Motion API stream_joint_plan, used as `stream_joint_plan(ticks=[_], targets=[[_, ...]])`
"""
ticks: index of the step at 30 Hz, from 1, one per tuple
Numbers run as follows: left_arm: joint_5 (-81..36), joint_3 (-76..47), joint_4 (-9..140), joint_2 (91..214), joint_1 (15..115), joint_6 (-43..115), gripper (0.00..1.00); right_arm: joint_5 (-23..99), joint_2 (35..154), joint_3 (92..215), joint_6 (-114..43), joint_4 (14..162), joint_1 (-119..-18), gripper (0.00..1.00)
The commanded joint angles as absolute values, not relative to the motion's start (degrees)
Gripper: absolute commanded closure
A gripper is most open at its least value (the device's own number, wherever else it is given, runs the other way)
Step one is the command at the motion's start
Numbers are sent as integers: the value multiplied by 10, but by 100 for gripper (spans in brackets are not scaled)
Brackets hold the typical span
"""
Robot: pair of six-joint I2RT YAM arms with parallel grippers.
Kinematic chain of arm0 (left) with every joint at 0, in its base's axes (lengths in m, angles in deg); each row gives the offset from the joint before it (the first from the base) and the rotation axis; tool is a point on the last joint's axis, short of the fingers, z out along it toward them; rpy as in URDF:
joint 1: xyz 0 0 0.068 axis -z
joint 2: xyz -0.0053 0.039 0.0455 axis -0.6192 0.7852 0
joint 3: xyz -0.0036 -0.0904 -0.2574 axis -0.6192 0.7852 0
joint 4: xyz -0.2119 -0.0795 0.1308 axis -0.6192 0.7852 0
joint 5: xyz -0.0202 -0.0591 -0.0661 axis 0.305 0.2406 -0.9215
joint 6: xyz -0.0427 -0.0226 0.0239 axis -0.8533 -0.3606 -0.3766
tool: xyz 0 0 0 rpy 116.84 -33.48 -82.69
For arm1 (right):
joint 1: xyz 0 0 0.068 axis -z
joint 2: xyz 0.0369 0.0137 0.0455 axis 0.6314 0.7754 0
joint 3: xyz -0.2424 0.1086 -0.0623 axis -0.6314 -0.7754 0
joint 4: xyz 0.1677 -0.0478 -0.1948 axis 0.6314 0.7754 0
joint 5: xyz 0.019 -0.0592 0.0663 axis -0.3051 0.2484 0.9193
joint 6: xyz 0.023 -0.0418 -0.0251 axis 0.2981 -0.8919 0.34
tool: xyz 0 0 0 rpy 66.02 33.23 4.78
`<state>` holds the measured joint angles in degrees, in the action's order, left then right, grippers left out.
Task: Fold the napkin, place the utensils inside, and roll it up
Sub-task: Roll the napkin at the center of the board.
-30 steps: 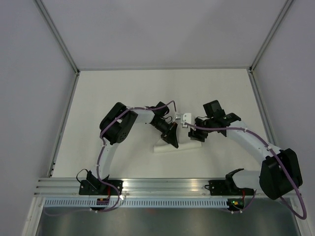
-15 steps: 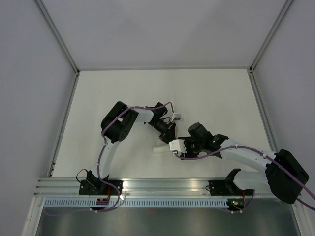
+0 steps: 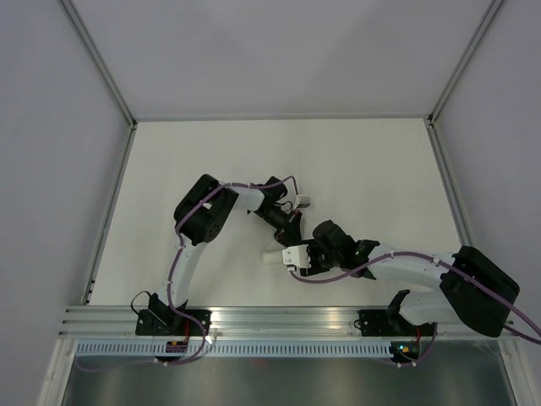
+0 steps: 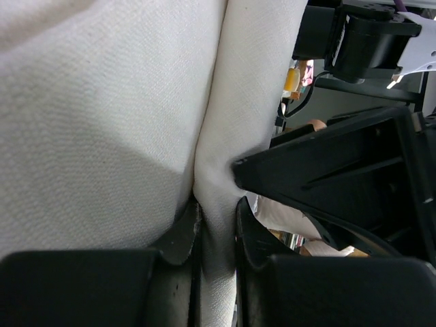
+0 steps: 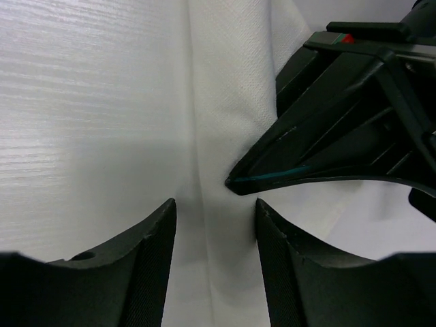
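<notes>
The white napkin (image 3: 272,256) lies as a short rolled bundle on the table between both arms. In the left wrist view a fold of the napkin (image 4: 102,122) is pinched between the jaws of my left gripper (image 4: 218,225), which is shut on it. Seen from the top, the left gripper (image 3: 292,230) sits at the roll's far side. My right gripper (image 3: 287,259) is low at the roll's near right, and its fingers stand open on either side of the napkin (image 5: 225,102). The right gripper (image 5: 214,211) holds nothing. The utensils are hidden.
A black finger of the left gripper (image 5: 327,136) reaches in close above the right jaws. The off-white table (image 3: 372,161) is walled by grey panels at the back and sides. An aluminium rail (image 3: 279,320) with both arm bases runs along the near edge.
The right arm has swung from the back right down and left to the roll's near side, and its jaws have narrowed a little. The left gripper has stayed shut on the napkin.
</notes>
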<state>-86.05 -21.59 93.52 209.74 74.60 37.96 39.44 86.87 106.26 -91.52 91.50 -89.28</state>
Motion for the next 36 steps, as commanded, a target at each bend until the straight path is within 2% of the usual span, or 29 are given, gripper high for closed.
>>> stream_joint_plan(ticks=[1, 2, 5, 6, 7, 9, 11, 12, 15, 21, 24, 25, 31, 36], targets=[[-823, -219, 951, 2120, 740, 363, 98, 372, 884, 1050, -919, 879, -897, 45], [-825, -219, 951, 2120, 740, 363, 97, 371, 887, 1048, -919, 880, -898, 46], [-834, -219, 955, 2119, 739, 371, 94, 363, 904, 1050, -912, 865, -898, 60], [-835, -218, 956, 2116, 738, 375, 92, 359, 911, 1057, -909, 865, -898, 82], [-835, -218, 956, 2113, 737, 377, 86, 359, 918, 1060, -906, 866, -898, 90], [-822, -218, 956, 2102, 732, 376, 81, 365, 932, 1069, -906, 873, -898, 95], [-803, -216, 953, 2084, 722, 377, 70, 379, 938, 1074, -907, 896, -897, 98], [-796, -212, 935, 2075, 718, 365, 61, 384, 941, 1085, -906, 916, -898, 99], [-786, -189, 891, 2025, 703, 326, 60, 416, 957, 1111, -909, 954, -889, 99], [-661, -111, 733, 1879, 647, 196, 59, 500, 997, 1180, -925, 1050, -846, 100], [-547, -60, 688, 1809, 619, 161, 59, 556, 1027, 1232, -946, 1118, -807, 99], [-467, -46, 682, 1751, 616, 163, 59, 569, 1048, 1248, -960, 1138, -798, 100], [-190, 92, 616, 1508, 617, 201, 57, 676, 1195, 1423, -1053, 1372, -733, 99], [-42, 225, 486, 1326, 669, 323, 52, 725, 1337, 1564, -1129, 1535, -698, 99]])
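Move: The right hand's open fingers already straddle the rolled part of the napkin. The roll's middle is about 2 cm to that hand's left, roughly 1 cm ahead and 1 cm below. The flat flap still to be rolled up lies about 8 cm ahead of the right hand and some 3 cm to its left, 2 cm lower. The left hand still pinches the roll, whose middle is about 2 cm to its right and 1 cm back. The right fingers close and pinch the rolled napkin; only then does the left hand open and let go, pulling away up, to the left and forward, some 20 cm up, while swinging round counter-clockwise and lifting its fingertips. Keeping its pinch low over the board, the right hand carries the roll about 5 cm forward towards the flat flap, twisting some 40 degrees top-forward along the roll's length. ##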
